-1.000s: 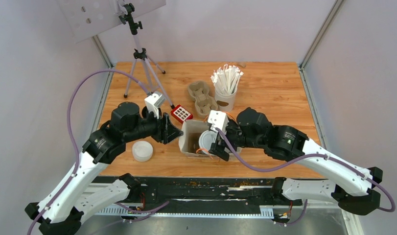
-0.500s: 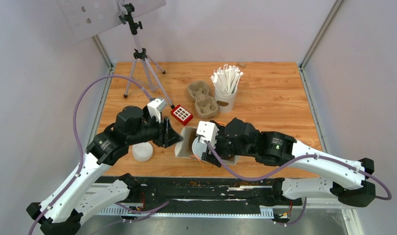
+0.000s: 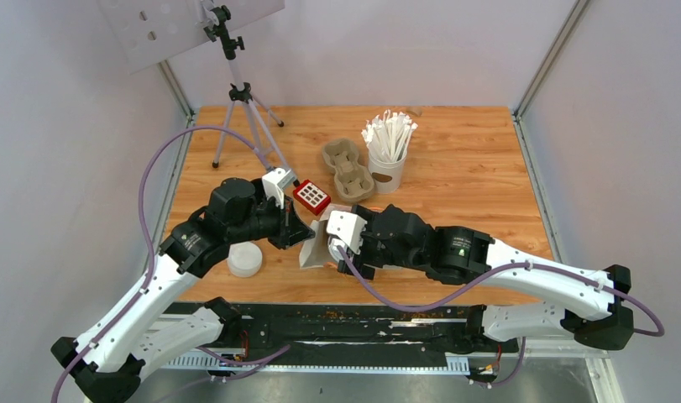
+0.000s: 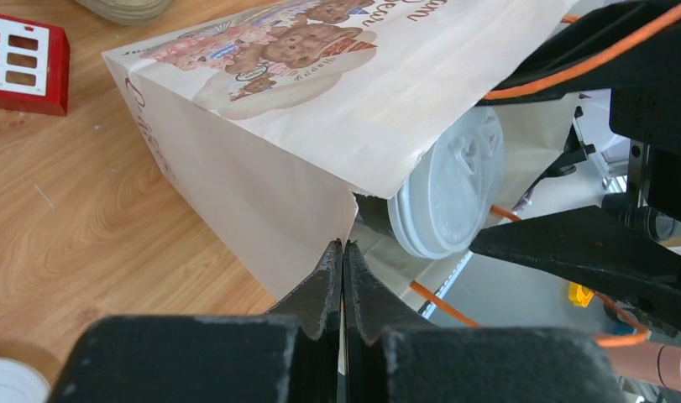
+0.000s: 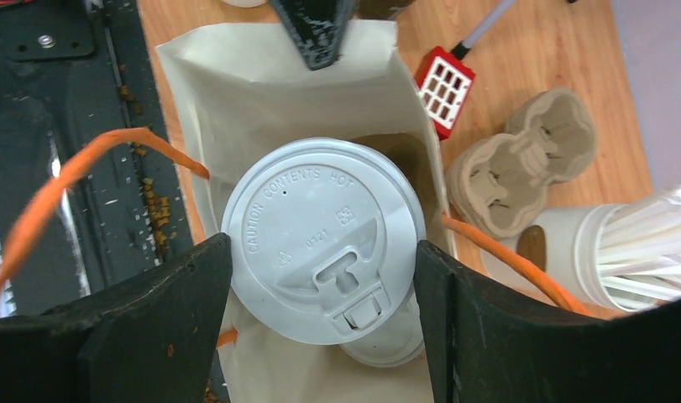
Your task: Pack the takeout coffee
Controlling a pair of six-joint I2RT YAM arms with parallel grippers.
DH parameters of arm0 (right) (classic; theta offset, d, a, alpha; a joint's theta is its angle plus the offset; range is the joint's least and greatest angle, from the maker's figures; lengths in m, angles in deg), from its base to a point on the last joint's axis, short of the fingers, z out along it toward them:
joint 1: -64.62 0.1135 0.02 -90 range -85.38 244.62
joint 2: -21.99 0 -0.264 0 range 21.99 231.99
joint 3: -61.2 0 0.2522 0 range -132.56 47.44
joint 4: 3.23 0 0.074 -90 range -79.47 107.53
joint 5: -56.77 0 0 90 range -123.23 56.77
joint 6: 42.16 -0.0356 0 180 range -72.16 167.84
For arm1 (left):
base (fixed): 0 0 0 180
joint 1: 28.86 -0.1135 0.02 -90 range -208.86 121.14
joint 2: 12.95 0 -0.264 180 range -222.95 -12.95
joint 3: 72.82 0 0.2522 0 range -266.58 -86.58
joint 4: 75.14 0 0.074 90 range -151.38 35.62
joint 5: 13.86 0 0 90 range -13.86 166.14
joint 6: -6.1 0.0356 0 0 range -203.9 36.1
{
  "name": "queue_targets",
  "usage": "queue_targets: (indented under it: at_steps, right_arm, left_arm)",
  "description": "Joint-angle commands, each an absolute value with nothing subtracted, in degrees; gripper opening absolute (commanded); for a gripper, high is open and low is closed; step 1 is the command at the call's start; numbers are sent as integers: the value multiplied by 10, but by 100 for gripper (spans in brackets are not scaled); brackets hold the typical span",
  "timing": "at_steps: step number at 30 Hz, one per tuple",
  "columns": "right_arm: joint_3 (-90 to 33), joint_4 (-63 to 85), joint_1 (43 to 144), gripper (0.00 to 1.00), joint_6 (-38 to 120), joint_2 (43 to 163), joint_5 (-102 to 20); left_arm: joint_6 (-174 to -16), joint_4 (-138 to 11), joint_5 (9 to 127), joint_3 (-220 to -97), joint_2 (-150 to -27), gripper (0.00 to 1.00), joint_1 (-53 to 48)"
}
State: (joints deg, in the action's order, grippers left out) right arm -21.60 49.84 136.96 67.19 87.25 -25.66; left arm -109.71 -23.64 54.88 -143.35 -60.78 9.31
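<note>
A cream paper bag [image 3: 314, 252] with orange handles stands on the wood, its mouth facing up. My left gripper [image 4: 343, 248] is shut on the bag's rim [image 4: 320, 109], pinching the paper edge. My right gripper [image 5: 322, 248] is shut on a takeout coffee cup, one finger on each side of it. The cup's white lid [image 5: 320, 235] sits in the bag's mouth [image 5: 261, 92] and also shows in the left wrist view [image 4: 450, 193]. Below it inside the bag, the lid of a second cup [image 5: 387, 342] peeks out. From above, the right gripper [image 3: 353, 259] hides both cups.
Behind the bag are a red grid block [image 3: 311, 196], a beige pulp cup tray [image 3: 347, 170] and a white cup of wrapped sticks [image 3: 389, 151]. A tripod [image 3: 240, 92] stands at the back left. A white round lidded thing [image 3: 244, 259] sits left of the bag.
My left gripper has shut on the bag's rim. The right arm has moved left with the cup into the bag's mouth, and the bag has shifted left.
</note>
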Motion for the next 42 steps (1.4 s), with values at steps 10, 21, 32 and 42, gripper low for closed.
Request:
queue_targets:
  at_steps: [10,21,32,42]
  right_arm:
    - [-208,435,1371,73,778,873,-212]
    - [-177,397,1381,73,836,914,-226]
    - [-65,274,1387,73,862,877,-195]
    - [-61,244,1391,73,877,910,-175]
  left_arm:
    - [-1084,-275,533,-1431,-602,2,94]
    - [-1107,-267,568,-1428,-603,8,93]
    - [-1104,-294,580,-1415,-571,9,93]
    - [-1100,-235,573,-1415,-552,37,93]
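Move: The right hand holds a lidded coffee cup at the mouth of the paper bag, whose middle is about 4 cm to its right, 1 cm ahead and 12 cm below. The first cup stands in the bag some 8 cm right, 3 cm ahead and 19 cm down; the cup tray is 20 cm ahead and 2 cm right, the red block 14 cm ahead and 7 cm left, both on the table. From the left hand, at the bag's left rim, the bag's middle is 11 cm right, 2 cm back. The right hand lowers the held cup about 6 cm and forward into the bag while the left fingers loosen. ##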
